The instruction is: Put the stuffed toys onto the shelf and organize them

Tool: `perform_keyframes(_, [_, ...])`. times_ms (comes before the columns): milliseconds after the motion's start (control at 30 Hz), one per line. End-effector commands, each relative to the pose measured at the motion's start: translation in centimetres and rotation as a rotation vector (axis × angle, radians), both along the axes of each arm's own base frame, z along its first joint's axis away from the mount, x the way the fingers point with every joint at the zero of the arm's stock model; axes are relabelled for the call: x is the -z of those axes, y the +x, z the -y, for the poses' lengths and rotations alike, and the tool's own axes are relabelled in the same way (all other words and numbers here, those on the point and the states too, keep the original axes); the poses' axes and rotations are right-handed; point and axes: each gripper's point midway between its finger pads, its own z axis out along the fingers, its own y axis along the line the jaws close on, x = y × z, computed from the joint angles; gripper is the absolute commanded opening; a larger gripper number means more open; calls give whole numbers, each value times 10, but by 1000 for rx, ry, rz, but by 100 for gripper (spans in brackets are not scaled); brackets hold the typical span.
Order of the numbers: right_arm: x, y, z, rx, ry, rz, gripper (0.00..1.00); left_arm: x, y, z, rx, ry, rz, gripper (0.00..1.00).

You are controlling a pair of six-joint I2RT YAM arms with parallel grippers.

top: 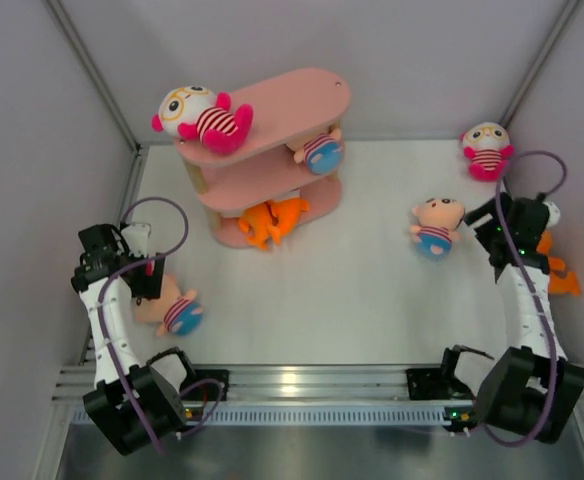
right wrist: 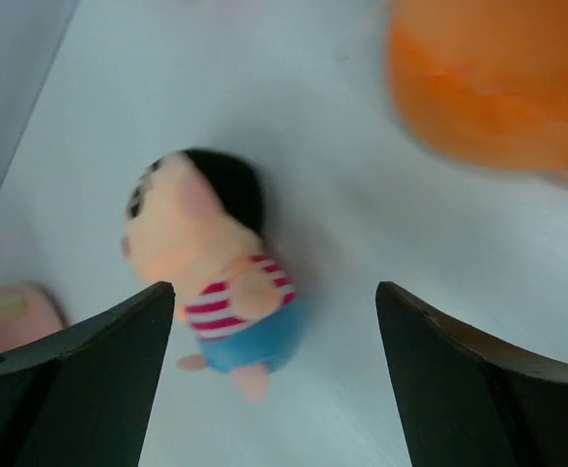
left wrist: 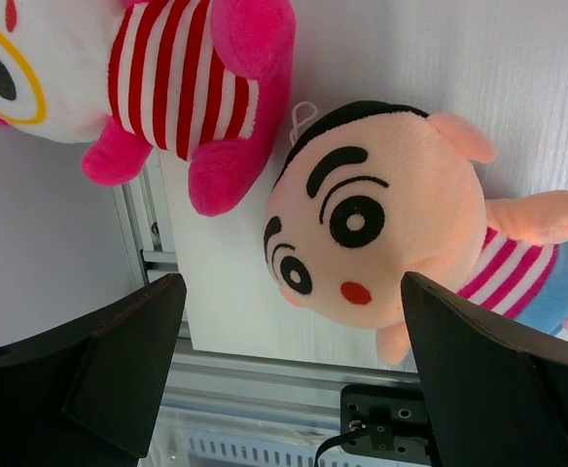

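Observation:
The pink shelf carries a white-headed doll on top, a peach-headed doll on the middle tier and an orange shark at the bottom. On the table lie a peach-headed doll, a white-headed doll and a shark half behind the right arm. My right gripper is open and empty, above the table beside that peach doll. My left gripper is open and empty over another peach doll, with a white-headed doll beside it.
Grey walls close in the white table on the left, back and right. A metal rail runs along the near edge between the arm bases. An edge of the pink shelf shows at the lower left of the right wrist view.

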Motion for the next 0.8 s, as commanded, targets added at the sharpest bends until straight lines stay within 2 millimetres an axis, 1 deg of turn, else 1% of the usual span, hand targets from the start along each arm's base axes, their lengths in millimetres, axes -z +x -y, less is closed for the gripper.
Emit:
perform_keyframes(0, [16,-37,57,203,93,-45,85,-12,13,3,19,-17,53,98])
perform_keyframes(33, [16,-49,91,337,102,-20,87,-13,14,3,16,-18,57,99])
perform_keyframes(67, [27,-59,102,420,154,-7,87,-13,15,5,19,-30,57,99])
perform_keyframes(100, [30,-66,113,482,175,14,87,-13,16,5,17,-35,58,99])
perform_keyframes(133, [33,-84,140,606,173,35,87,-15,18,5,17,-38,61,98])
perform_keyframes(167, [35,-92,151,673,170,76,87,-15,20,5,21,-47,60,99])
perform_keyframes(200, [36,-103,167,758,132,93,88,-15,21,5,24,-49,59,98])
perform_keyframes(233, [36,-109,175,797,120,116,88,-17,23,3,21,-44,62,99])
perform_keyframes(267, [31,-106,183,804,94,180,89,-17,25,2,24,-43,57,98])
perform_keyframes(300, [21,-102,193,811,64,244,89,-21,27,0,23,-37,62,99])
perform_keyframes(333, [25,-103,192,815,69,238,89,-21,27,-1,20,-34,59,99])
perform_keyframes(367, [24,-99,198,819,61,257,89,-21,29,-1,22,-35,58,99])
perform_keyframes(433, [30,-100,205,857,64,247,90,-24,30,-2,16,-33,62,99])
perform_keyframes(533, [35,-94,219,871,47,261,90,-26,31,-3,8,-34,62,99])
perform_keyframes(567, [40,-90,224,864,38,239,90,-26,31,-3,3,-35,60,99])
perform_keyframes(600, [37,-87,229,856,26,253,90,-27,31,-3,4,-35,63,99])
perform_keyframes(633, [48,-83,231,847,41,224,90,-27,31,-3,3,-37,63,99])
perform_keyframes(667, [45,-77,235,832,44,225,90,-28,31,-3,2,-37,66,99])
perform_keyframes(700, [48,-72,234,818,64,217,89,-28,31,-2,3,-38,66,99])
perform_keyframes(733, [52,-70,234,816,78,208,89,-29,32,-2,1,-43,70,99])
perform_keyframes(767, [61,-69,235,819,97,197,89,-29,32,-1,0,-46,71,99])
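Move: The orange shark lies on the table about 16 cm to the right hand's right, some 6 cm back and 13 cm below. The boy doll is about 10 cm to this hand's left and 4 cm farther out; the pink panda is roughly 24 cm ahead and 2 cm right, both similarly low. From the left hand, the shark is about 100 cm right, 8 cm ahead and 9 cm lower. Open right hand sweeps about 21 cm right, also back and down, to the orange shark's tail, turning clockwise. ##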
